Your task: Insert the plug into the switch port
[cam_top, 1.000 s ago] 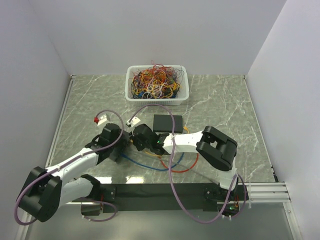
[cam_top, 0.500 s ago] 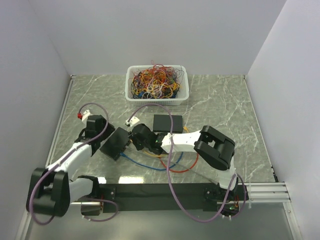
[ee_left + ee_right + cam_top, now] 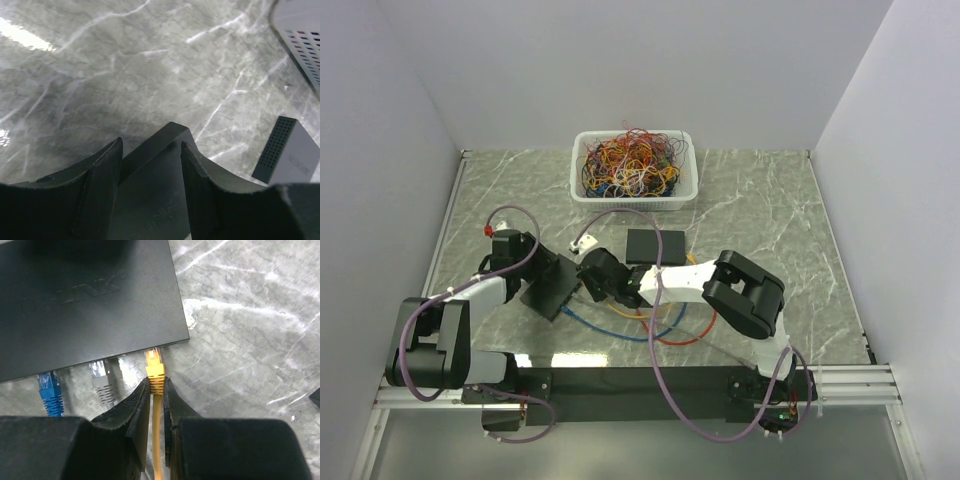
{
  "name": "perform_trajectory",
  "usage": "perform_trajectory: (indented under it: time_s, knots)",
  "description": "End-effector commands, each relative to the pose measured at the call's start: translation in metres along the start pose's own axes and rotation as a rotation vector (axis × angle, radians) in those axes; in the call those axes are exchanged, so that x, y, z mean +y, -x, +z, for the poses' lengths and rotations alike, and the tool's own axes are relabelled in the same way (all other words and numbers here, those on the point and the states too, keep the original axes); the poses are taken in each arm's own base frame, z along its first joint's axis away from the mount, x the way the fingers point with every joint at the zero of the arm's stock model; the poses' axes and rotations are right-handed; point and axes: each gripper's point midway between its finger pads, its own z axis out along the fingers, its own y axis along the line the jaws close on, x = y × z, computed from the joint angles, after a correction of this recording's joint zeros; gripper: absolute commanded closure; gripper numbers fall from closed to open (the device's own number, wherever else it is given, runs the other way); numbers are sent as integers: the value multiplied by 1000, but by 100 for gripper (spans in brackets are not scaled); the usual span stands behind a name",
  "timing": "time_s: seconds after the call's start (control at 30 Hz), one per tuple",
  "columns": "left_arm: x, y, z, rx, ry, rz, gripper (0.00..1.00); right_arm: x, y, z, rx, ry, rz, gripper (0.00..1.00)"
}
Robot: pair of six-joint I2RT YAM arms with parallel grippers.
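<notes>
The black switch lies flat, left of centre on the table. My right gripper is shut on the ribbed boot of the yellow plug. The plug's clear tip sits at the front edge of the switch, right of a grey plug and a blue plug that sit in ports. How deep the yellow plug reaches is hidden. My left gripper is open, its fingers standing either side of a corner of the switch without pinching it.
A white basket of tangled cables stands at the back. A second black box lies right of the switch, grey-sided in the left wrist view. Blue, red and yellow cables loop on the table near the right arm.
My left gripper has let go of the switch, opened, and drawn back to the left. The right gripper stays shut on the yellow plug at the switch.
</notes>
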Motion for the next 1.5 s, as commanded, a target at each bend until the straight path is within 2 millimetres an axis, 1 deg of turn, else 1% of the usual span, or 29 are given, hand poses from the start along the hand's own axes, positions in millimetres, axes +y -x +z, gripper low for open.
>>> perform_trajectory:
  time_s: [0.0, 0.2, 0.37, 0.47, 0.53, 0.57, 0.6, 0.63, 0.67, 0.7, 0.73, 0.77, 0.83, 0.9, 0.93, 0.97, 1.0, 1.07, 1.1, 1.13, 1.17, 1.2, 1.23, 1.27, 1.3, 1.33, 1.4, 1.43, 1.47]
  knots:
    - [-15, -13, -3, 56, -100, 11, 44, 11, 52, 3, -130, 18, 67, 100]
    - [-16, -24, 0, 89, -124, 14, 47, 14, 55, 13, -119, 8, 96, 100]
    - [-17, -24, 3, 96, -111, 20, 46, 14, 54, 16, -113, 4, 104, 100]
    - [-21, -14, 3, 79, -89, 33, 44, 8, 48, 17, -99, -25, 107, 100]
    - [-30, 2, 1, 35, -88, 46, 40, 5, 43, 20, -83, -46, 121, 100]
    - [-28, 5, -1, 31, -68, 47, 34, 3, 37, 21, -59, -62, 122, 100]
    - [-34, 15, -3, 6, -67, 53, 30, -3, 37, 23, -56, -98, 132, 100]
    - [-35, 24, -5, -26, -49, 53, 27, -4, 36, 24, -50, -108, 159, 100]
    - [-33, 26, -8, -24, -26, 52, 22, -6, 32, 25, -33, -121, 168, 100]
    - [-38, 35, -11, -49, -24, 49, 20, -11, 30, 28, -31, -143, 188, 100]
    - [-42, 45, -16, -86, -22, 37, 18, -13, 31, 29, -27, -154, 230, 100]
    - [-43, 46, -20, -85, -15, 30, 12, -16, 28, 29, -13, -166, 248, 100]
    - [-51, 53, -32, -102, -27, 20, 7, -21, 26, 34, 6, -184, 322, 100]
    - [-47, 60, -41, -129, 16, 10, 6, -25, 26, 40, 18, -193, 378, 100]
    - [-50, 66, -50, -153, 10, 8, 5, -24, 26, 43, 27, -193, 431, 100]
    - [-50, 71, -55, -174, 23, 5, 5, -30, 23, 45, 43, -208, 458, 100]
    - [-52, 74, -62, -185, 23, 5, 4, -29, 29, 50, 40, -212, 485, 100]
    - [-54, 78, -78, -205, 21, 0, 4, -29, 30, 55, 55, -230, 552, 100]
    - [-57, 82, -85, -217, 11, -5, 4, -26, 41, 61, 39, -230, 599, 100]
    - [-59, 82, -95, -226, 2, -5, 4, -26, 41, 63, 53, -247, 615, 100]
    - [-63, 84, -102, -235, -14, -5, 4, -22, 45, 66, 54, -237, 634, 100]
    - [-66, 85, -106, -236, -28, 2, 4, -18, 59, 72, 34, -227, 682, 100]
    - [-68, 87, -116, -252, -42, 4, 4, -14, 66, 75, 30, -217, 701, 100]
    - [-68, 88, -121, -252, -35, 7, 3, -8, 70, 79, 44, -188, 724, 100]
    - [-68, 88, -125, -257, -33, 19, 3, -5, 69, 88, 56, -173, 743, 100]
    - [-69, 91, -131, -272, -35, 22, 2, 2, 95, 90, 18, -130, 791, 100]
    - [-67, 91, -134, -271, -26, 31, 1, 13, 118, 102, 0, -41, 857, 100]
    - [-69, 91, -136, -269, -35, 31, 1, 17, 125, 106, -4, -6, 879, 100]
    - [-68, 87, -134, -257, -36, 33, 1, 24, 130, 118, -20, 57, 900, 100]
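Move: Clamped in the right hand's fingers, the yellow plug already sits at the switch port nearest the far corner; the switch's middle lies about 6 cm left of that hand, level with it front to back. On the same port edge stand the grey plug, some 3 cm back and 2 cm left, and the blue plug, 5 cm back and 3 cm left. From the left hand, at the switch's far-left side, the switch's middle is roughly 7 cm back, 2 cm right and just below. Bracing the switch at its far-left side, the left hand creeps about 1 cm forward while the right eases the yellow plug slightly down and in towards the port; then the left opens wide and rises some 16 cm clear. Still pinching the plug, the right swings it and the switch about 10 cm forward and 10 cm left, turning some 30 degrees clockwise and tipping its fingers farther down. ##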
